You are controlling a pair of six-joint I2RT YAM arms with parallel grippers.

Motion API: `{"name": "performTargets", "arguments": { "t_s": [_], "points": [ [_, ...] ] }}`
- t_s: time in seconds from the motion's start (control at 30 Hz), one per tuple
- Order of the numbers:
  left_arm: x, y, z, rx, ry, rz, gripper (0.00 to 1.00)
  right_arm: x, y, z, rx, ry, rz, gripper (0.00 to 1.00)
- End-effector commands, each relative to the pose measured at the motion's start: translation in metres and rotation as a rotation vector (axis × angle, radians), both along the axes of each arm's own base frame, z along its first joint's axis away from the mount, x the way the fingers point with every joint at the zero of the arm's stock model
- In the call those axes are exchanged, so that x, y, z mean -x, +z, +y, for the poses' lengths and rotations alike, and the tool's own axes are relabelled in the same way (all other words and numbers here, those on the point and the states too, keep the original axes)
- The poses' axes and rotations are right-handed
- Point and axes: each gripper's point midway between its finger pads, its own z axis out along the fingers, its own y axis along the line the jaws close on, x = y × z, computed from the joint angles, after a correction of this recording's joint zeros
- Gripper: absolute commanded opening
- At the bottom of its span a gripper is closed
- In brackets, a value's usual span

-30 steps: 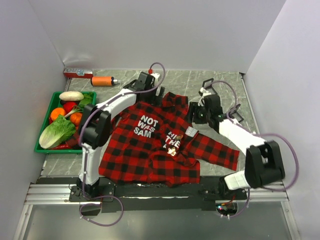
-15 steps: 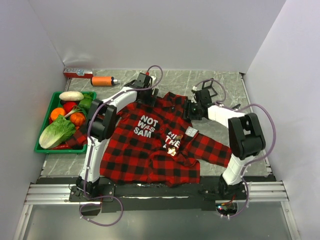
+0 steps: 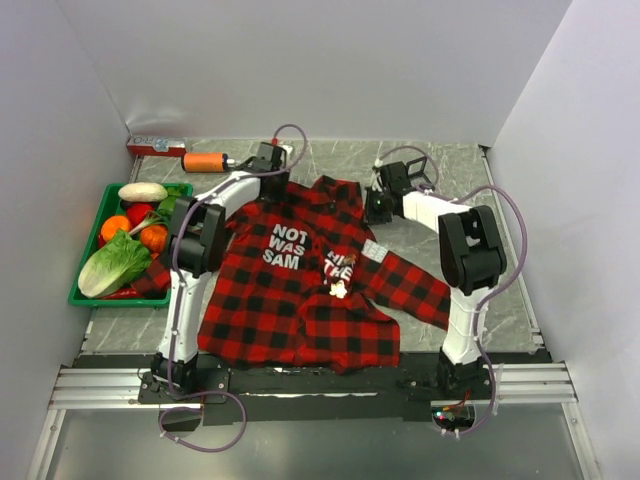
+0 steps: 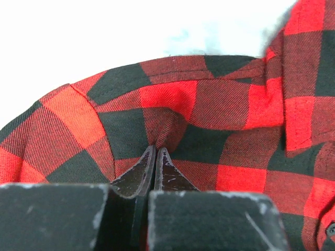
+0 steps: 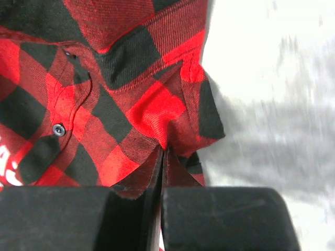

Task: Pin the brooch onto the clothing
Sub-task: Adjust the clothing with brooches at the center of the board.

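Note:
The clothing (image 3: 300, 300), a red-and-black plaid shirt with white lettering, lies spread face up on the table. A small pale brooch (image 3: 340, 290) rests on its chest just below the lettering. My left gripper (image 3: 275, 182) is at the shirt's far left shoulder. In the left wrist view my left gripper (image 4: 155, 150) is shut, pinching a fold of plaid cloth (image 4: 172, 112). My right gripper (image 3: 378, 208) is at the far right shoulder. In the right wrist view my right gripper (image 5: 163, 150) is shut on a bunched corner of the shirt (image 5: 157, 112) beside its button placket.
A green tray (image 3: 85, 296) of vegetables stands at the left, touching the shirt's left sleeve. An orange bottle (image 3: 205, 161) and a red box (image 3: 150, 147) lie at the back left. White walls close in the back and both sides.
Both grippers have shut on the shirt's shoulders and moved toward the back wall. The shirt has slid back and a little left with them, the brooch riding along.

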Motion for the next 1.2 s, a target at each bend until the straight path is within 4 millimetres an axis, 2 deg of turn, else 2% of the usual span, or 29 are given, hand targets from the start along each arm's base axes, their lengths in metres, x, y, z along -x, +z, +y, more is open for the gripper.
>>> {"name": "performTargets", "arguments": {
  "t_s": [0.0,0.03,0.1,0.13,0.2,0.23,0.37,0.4,0.43,0.47,0.5,0.53,0.57,0.6,0.63,0.67,0.7,0.73,0.8,0.83,0.87,0.9,0.93,0.97,1.0,1.07,1.1,1.17],
  "points": [
    [-0.025,0.011,0.062,-0.017,0.155,-0.046,0.01,-0.043,0.035,0.019,-0.049,-0.008,-0.106,0.0],
    [-0.033,0.014,0.077,-0.014,0.189,-0.057,0.01,-0.056,0.044,0.023,-0.058,-0.011,-0.137,0.0],
    [-0.04,0.016,0.092,-0.012,0.219,-0.067,0.01,-0.07,0.053,0.026,-0.068,-0.018,-0.163,0.0],
    [-0.047,0.02,0.105,-0.004,0.244,-0.081,0.01,-0.085,0.061,0.03,-0.076,-0.021,-0.189,0.0],
    [-0.052,0.02,0.116,0.003,0.266,-0.082,0.01,-0.096,0.066,0.034,-0.08,-0.021,-0.204,0.0],
    [-0.056,0.022,0.123,0.006,0.274,-0.089,0.01,-0.109,0.074,0.039,-0.086,-0.015,-0.233,0.0],
    [-0.066,0.034,0.122,0.033,0.258,-0.116,0.01,-0.133,0.096,0.048,-0.107,0.022,-0.297,0.0],
    [-0.07,0.043,0.12,0.048,0.251,-0.134,0.01,-0.133,0.101,0.05,-0.106,0.044,-0.298,0.05],
    [-0.071,0.051,0.115,0.071,0.239,-0.144,0.06,-0.136,0.12,0.052,-0.111,0.076,-0.342,0.13],
    [-0.071,0.058,0.11,0.09,0.228,-0.151,0.36,-0.135,0.129,0.053,-0.11,0.092,-0.359,0.3],
    [-0.072,0.067,0.106,0.104,0.222,-0.171,0.54,-0.132,0.139,0.051,-0.108,0.1,-0.377,0.4],
    [-0.072,0.087,0.098,0.116,0.21,-0.207,0.69,-0.119,0.157,0.046,-0.102,0.111,-0.404,0.47],
    [-0.07,0.097,0.095,0.113,0.208,-0.227,0.88,-0.11,0.164,0.043,-0.103,0.119,-0.412,0.65],
    [-0.069,0.106,0.09,0.113,0.196,-0.248,0.91,-0.1,0.171,0.039,-0.101,0.122,-0.421,0.67],
    [-0.064,0.126,0.078,0.126,0.176,-0.279,0.94,-0.075,0.179,0.027,-0.097,0.115,-0.417,0.69],
    [-0.062,0.136,0.073,0.138,0.171,-0.294,0.97,-0.062,0.181,0.017,-0.09,0.093,-0.416,0.7],
    [-0.056,0.139,0.066,0.158,0.163,-0.292,0.98,-0.04,0.211,0.007,-0.1,0.076,-0.469,0.7],
    [-0.05,0.153,0.055,0.176,0.145,-0.309,0.98,-0.018,0.177,-0.009,-0.087,0.032,-0.386,0.71],
    [-0.037,0.153,0.038,0.206,0.116,-0.287,0.99,0.011,0.165,-0.037,-0.05,-0.058,-0.352,0.73],
    [-0.028,0.156,0.025,0.218,0.092,-0.278,0.99,0.037,0.156,-0.051,-0.04,-0.103,-0.329,0.73],
    [-0.022,0.154,0.02,0.224,0.085,-0.262,1.0,0.053,0.144,-0.072,-0.012,-0.155,-0.285,0.74],
    [-0.012,0.142,0.014,0.232,0.082,-0.22,1.0,0.074,0.133,-0.093,0.037,-0.219,-0.265,0.75],
    [0.0,0.143,-0.001,0.259,0.044,-0.2,0.99,0.085,0.125,-0.109,0.059,-0.281,-0.24,0.76],
    [0.008,0.14,-0.007,0.276,0.028,-0.184,0.99,0.098,0.114,-0.134,0.091,-0.356,-0.2,0.78],
    [0.022,0.124,-0.012,0.295,0.029,-0.13,1.0,0.114,0.103,-0.149,0.115,-0.406,-0.188,0.79],
    [0.04,0.126,-0.029,0.362,-0.02,-0.098,0.99,0.128,0.094,-0.182,0.145,-0.507,-0.171,0.79],
    [0.052,0.114,-0.033,0.39,-0.019,-0.05,1.0,0.14,0.086,-0.191,0.165,-0.535,-0.152,0.79],
    [0.065,0.114,-0.041,0.444,-0.058,-0.015,0.96,0.153,0.079,-0.213,0.225,-0.598,-0.128,0.82]
  ]
}}
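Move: Each hand already pinches one shoulder of the clothing close to the board. The left one's new spot is about 6 cm ahead and 10 cm left, the right one's some 12 cm ahead and 7 cm left. From the left hand the collar is roughly 12 cm right and 1 cm ahead. From the right hand the brooch lies about 19 cm back and 9 cm left, the white patch 9 cm back and 1 cm right. Both hands drag the pinched shoulders forward-left, about 13 cm, then open, lift and retreat back and right. ##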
